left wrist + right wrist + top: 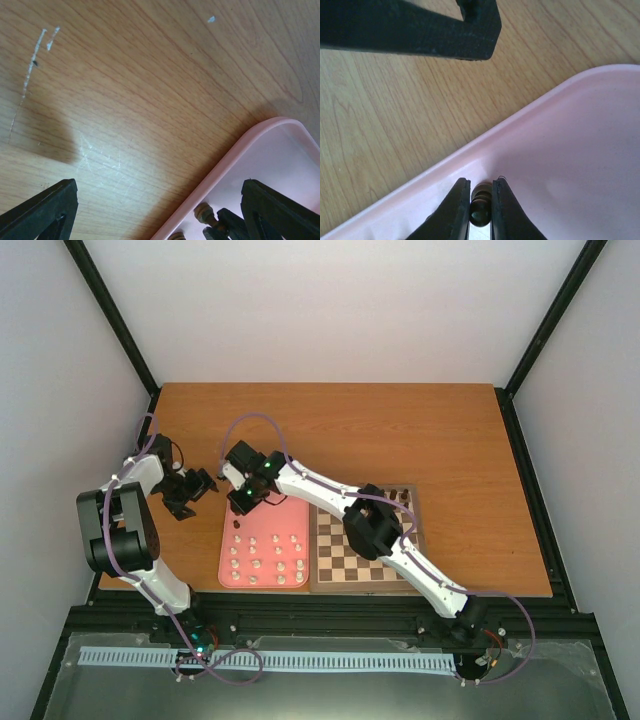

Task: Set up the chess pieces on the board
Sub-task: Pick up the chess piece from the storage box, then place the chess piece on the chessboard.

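Note:
The board [365, 552] lies right of a pink tray [262, 570], with a few dark chess pieces [401, 495] on its far right squares. Several cream chess pieces [268, 558] stand in the tray. My right gripper [240, 506] reaches over the tray's far left corner. In the right wrist view it [481, 189] is shut on a dark brown piece [481, 210] just inside the tray's rim [470, 150]. My left gripper [188, 490] hangs left of the tray. It [160, 200] is open wide over bare wood, with nothing between its fingers [50, 210].
The tray's rim [240, 150] crosses the left wrist view's lower right, where the right gripper's fingers [227, 227] clasp a piece [204, 212] inside it. A left gripper finger [420, 30] shows at the top of the right wrist view. The wooden table [330, 430] stretches behind.

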Motion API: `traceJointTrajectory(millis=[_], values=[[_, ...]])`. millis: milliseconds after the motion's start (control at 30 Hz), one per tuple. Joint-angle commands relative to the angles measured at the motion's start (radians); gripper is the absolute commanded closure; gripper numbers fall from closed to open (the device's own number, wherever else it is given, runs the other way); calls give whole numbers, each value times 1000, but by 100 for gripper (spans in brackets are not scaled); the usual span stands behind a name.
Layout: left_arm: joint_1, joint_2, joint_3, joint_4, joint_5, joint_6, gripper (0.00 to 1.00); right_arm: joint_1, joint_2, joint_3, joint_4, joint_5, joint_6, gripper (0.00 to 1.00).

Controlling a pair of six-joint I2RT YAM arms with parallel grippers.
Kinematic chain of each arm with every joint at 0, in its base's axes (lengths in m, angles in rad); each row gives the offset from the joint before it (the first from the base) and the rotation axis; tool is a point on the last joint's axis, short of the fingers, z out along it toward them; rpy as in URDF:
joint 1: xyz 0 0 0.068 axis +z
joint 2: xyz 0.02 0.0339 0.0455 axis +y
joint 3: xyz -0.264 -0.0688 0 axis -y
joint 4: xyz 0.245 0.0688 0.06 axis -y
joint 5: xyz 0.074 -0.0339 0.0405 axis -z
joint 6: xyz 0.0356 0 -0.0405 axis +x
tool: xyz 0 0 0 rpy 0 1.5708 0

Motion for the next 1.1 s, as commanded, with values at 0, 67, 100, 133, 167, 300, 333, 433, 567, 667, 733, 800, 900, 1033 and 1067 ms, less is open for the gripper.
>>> traceJointTrajectory(millis=[0, 67, 100, 133, 167, 300, 333, 433, 567, 667, 733, 800, 900, 1033, 1067], values=[[-7, -18, 7, 13, 16, -10, 0, -3, 14, 25, -27, 42, -5, 95], [-7, -19, 10, 12, 15, -10, 0, -6, -10, 21, -34, 59, -15, 96], [-7, -19, 11, 12, 15, -10, 0, -8, -27, 19, -36, 67, -18, 96], [-7, -19, 13, 12, 16, -10, 0, -11, -45, 18, -38, 72, -22, 96], [-7, -20, 14, 11, 16, -10, 0, -13, -64, 17, -41, 77, -28, 96], [-7, -24, 21, 6, 14, -6, 0, -24, -166, -15, -62, 137, -56, 96], [-7, -27, 24, 4, 13, -4, 0, -27, -205, -46, -62, 155, -59, 96], [-9, -34, 34, -5, 5, 6, 0, -43, -336, -189, -39, 179, -49, 96], [-19, -44, 40, -8, -10, 16, 0, -69, -527, -473, 20, 194, -22, 96], [-27, -42, 40, -8, -9, 18, 0, -88, -653, -657, 41, 232, -12, 96], [-31, -42, 48, -11, -9, 21, 0, -108, -742, -776, 64, 246, 3, 96], [-36, -43, 64, -18, -19, 26, 0, -144, -812, -881, 91, 242, 22, 96], [-50, -45, 97, -30, -45, 42, 0, -203, -877, -994, 111, 234, 32, 96], [-65, -39, 118, -37, -49, 49, 0, -238, -912, -1070, 130, 238, 13, 96], [-67, -35, 118, -38, -49, 51, 0, -241, -915, -1083, 135, 240, 10, 96]])
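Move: The right fingers are already shut on a dark pawn in the storage box. The two free squares of the board's dark pawn row lie some 24 cm to this hand's right and 1 cm ahead, about level with it. The corner rook stands 22 cm right, 4 cm ahead; the nearest placed pawn 28 cm right, 1 cm ahead. The last dark pawn in the box lies 3 cm back, straight in line. From the left hand the free squares lie about 32 cm right, 1 cm back. Keep the right fingers pinched on the dark pawn and lift it out of the storage box, swinging right towards the free end of the board's pawn row, about 24 cm in all. Climb to some 13 cm on the way, then sink again to 7 cm above the start, turning the hand roughly 20 degrees clockwise. Late on, ease the open, empty left gripper up and forward a couple of centimetres. ##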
